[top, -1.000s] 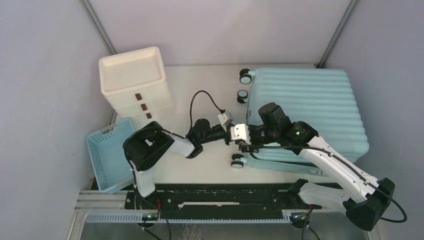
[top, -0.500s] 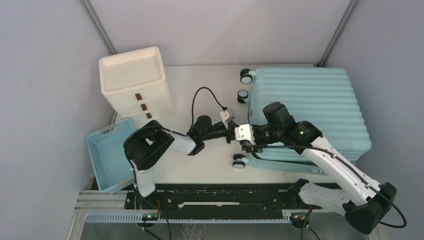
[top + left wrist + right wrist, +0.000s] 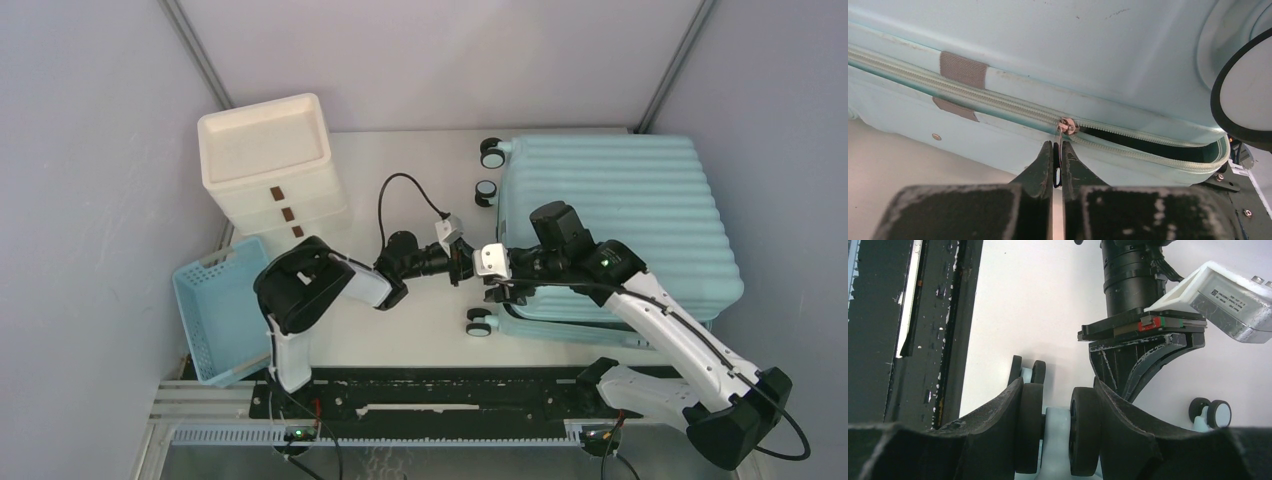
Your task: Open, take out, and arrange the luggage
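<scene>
The luggage (image 3: pixel 620 220), a big light-blue ribbed suitcase, lies flat on the right of the table. My left gripper (image 3: pixel 466 263) is at its left side, shut on the zipper pull (image 3: pixel 1059 159) just below the slider (image 3: pixel 1066 125). Right of the slider the zip gapes as a dark slit (image 3: pixel 1158 146); left of it the zip is shut. My right gripper (image 3: pixel 1058 432) is shut on a twin black wheel (image 3: pixel 1083 430) at the luggage's near-left side, one finger outside each disc. In the top view this gripper (image 3: pixel 500 288) hides that wheel.
A white drawer unit (image 3: pixel 270 165) with brown handles stands at the back left. A blue lattice basket (image 3: pixel 218 310) leans at the table's left edge. The black base rail (image 3: pixel 440 385) runs along the near edge. Other wheels (image 3: pixel 478 322) (image 3: pixel 487 153) stick out on the luggage's left.
The right gripper and the luggage's near-left corner have shifted slightly right. The left wrist has drawn back a little to the left, still on the pull.
</scene>
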Available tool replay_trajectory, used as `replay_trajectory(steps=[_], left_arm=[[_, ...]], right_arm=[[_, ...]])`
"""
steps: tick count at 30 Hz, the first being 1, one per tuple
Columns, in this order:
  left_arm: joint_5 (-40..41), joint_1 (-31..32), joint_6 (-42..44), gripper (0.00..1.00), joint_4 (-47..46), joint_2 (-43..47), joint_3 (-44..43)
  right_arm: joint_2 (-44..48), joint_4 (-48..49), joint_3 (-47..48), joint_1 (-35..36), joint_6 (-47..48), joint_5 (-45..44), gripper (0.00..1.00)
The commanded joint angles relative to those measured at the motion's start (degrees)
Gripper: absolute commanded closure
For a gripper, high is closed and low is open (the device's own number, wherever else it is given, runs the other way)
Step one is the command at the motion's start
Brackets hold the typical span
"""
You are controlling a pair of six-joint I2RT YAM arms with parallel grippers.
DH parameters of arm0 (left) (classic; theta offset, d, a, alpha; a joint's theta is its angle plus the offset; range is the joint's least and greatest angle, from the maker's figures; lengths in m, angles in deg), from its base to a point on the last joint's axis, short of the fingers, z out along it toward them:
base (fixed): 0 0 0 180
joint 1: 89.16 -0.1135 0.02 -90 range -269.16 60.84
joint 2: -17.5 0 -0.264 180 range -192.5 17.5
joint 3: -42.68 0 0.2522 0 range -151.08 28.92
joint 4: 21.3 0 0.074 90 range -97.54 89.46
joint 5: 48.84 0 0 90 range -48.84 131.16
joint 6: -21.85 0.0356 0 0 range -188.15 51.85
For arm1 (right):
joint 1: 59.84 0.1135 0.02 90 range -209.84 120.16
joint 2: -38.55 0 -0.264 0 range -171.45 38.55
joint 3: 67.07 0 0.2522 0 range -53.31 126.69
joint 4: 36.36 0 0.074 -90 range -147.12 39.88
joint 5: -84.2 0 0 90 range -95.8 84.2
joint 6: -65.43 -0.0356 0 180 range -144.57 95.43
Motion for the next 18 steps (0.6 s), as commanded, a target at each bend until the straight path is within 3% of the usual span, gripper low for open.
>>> replay_trajectory(steps=[1, 3, 6, 12, 18], left_arm=[[-3.0, -1.4, -4.2, 0.81, -10.4, 1.4, 1.4], [-1.4, -1.4, -4.2, 0.63, -10.6, 2.0, 2.7], [-0.7, -1.8, -4.8, 0.45, -10.7, 2.9, 3.9], [-5.6, -4.7, -9.5, 0.41, -11.6, 1.3, 2.5], [-15.4, -5.6, -17.2, 0.4, -11.8, -3.1, -4.9]], right_arm=[[1.1, 2.5, 0.9, -2.3, 3.1, 0.4, 1.0], [0.9, 2.4, 1.0, -2.3, 3.0, 0.5, 1.0], [0.8, 2.2, 1.0, -2.2, 3.0, 0.7, 1.0], [0.8, 2.1, 0.9, -2.2, 3.2, 1.1, 1.0], [0.5, 1.9, 0.9, -2.2, 3.8, 1.6, 1.0]])
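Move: The zipper pull on the suitcase's left side is still pinched in the left fingertips, its middle only about 1 cm to the right of that hand's point. From the left hand, the upper wheel lies some 7 cm back and 6 cm above, about level sideways; the lower wheel is roughly 6 cm back, 1 cm left and 9 cm below. From the right hand, which already grips that upper wheel, the zipper pull is about 8 cm ahead, straight in line sideways, and 7 cm lower. The zipper pull is let go: the left fingers spread from shut to a little over half open, and that hand backs off to its left by about 2.5 cm, rising some 1.5 cm, away from the suitcase's side with hardly any turn of the wrist. The right hand stays put, keeping its pinch on the upper wheel. ##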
